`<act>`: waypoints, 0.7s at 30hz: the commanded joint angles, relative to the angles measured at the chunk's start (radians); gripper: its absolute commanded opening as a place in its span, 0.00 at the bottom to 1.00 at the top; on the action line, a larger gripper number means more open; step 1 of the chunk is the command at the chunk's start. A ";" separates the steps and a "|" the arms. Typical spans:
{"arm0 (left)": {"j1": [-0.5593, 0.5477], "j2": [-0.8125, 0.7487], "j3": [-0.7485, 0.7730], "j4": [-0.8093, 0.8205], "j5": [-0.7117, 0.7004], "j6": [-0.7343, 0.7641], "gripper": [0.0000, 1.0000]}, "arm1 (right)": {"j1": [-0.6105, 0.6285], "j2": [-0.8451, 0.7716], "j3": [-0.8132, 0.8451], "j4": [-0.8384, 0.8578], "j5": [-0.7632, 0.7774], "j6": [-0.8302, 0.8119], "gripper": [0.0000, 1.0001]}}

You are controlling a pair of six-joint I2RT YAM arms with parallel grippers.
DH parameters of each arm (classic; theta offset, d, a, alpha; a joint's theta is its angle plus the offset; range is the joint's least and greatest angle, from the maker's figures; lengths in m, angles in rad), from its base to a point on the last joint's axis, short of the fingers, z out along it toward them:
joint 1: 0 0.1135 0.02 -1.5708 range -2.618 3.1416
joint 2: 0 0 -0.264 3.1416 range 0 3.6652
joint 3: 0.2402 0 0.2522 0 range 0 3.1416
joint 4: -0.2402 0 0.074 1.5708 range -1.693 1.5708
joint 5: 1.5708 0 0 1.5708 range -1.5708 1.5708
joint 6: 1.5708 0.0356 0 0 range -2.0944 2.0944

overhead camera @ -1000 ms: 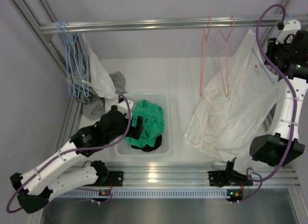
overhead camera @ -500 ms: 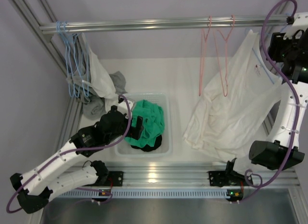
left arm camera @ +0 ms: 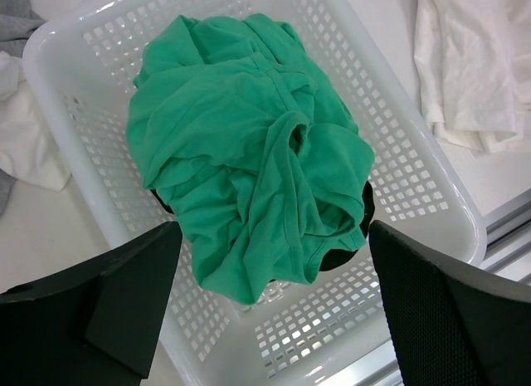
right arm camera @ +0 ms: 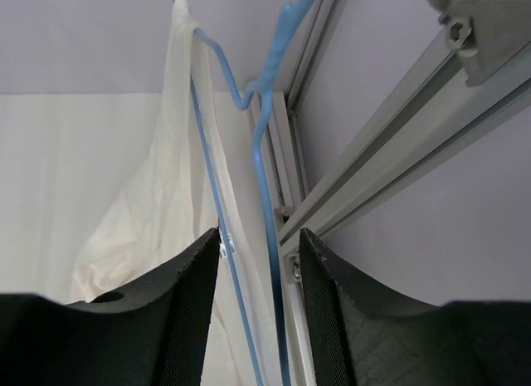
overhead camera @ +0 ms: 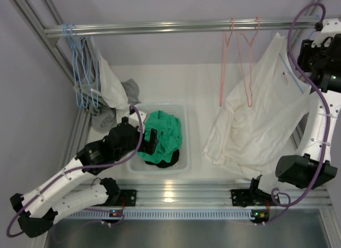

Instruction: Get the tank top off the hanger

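Observation:
The white tank top hangs from a blue hanger at the right end of the rail, its lower part pooled on the table. My right gripper is up beside the hanger's top. In the right wrist view the two blue hanger wires run between the fingers of the right gripper, which stand partly apart. The tank top's strap lies over the left wire. My left gripper hangs wide open over a green garment in the basket.
A white perforated basket holds the green garment over something dark. Pink empty hangers hang mid-rail. Blue hangers with white and grey garments hang at the left. A frame post stands right of the fingers.
The right wrist has shifted a little up and to the right beside the hanger. The left arm has barely moved and stays open over the basket.

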 commanded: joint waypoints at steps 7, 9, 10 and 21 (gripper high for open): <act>0.001 0.001 -0.002 0.055 0.002 0.012 0.99 | -0.016 -0.057 -0.095 0.049 -0.010 0.030 0.29; 0.001 0.002 -0.002 0.055 0.005 0.012 0.99 | -0.016 -0.068 -0.106 0.049 -0.013 0.042 0.24; 0.001 0.004 -0.002 0.055 0.005 0.013 0.99 | -0.016 -0.074 -0.118 0.051 -0.028 0.051 0.18; 0.001 -0.005 -0.004 0.057 0.012 0.013 0.99 | 0.007 -0.129 -0.132 0.092 -0.115 0.116 0.00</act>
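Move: The near bar of the blue hanger runs down between my half-open right fingers; the part to pinch is about 2 cm ahead and 4 cm below. The tank top's hung strap is some 8 cm ahead, 6 cm to the left and slightly higher; the nearest pink hanger is about 15 cm left and 5 cm ahead. From my left hand, that blue bar lies roughly 22 cm ahead, 43 cm right and 15 cm higher. I slide my right hand down along the blue hanger's near bar by about 4 cm, closing the fingers on the way until they shut fully and pinch the bar. As they finish closing I ease some 2 cm left, a little back and about 1 cm up again, rolling the hand slightly so its left side rises. ##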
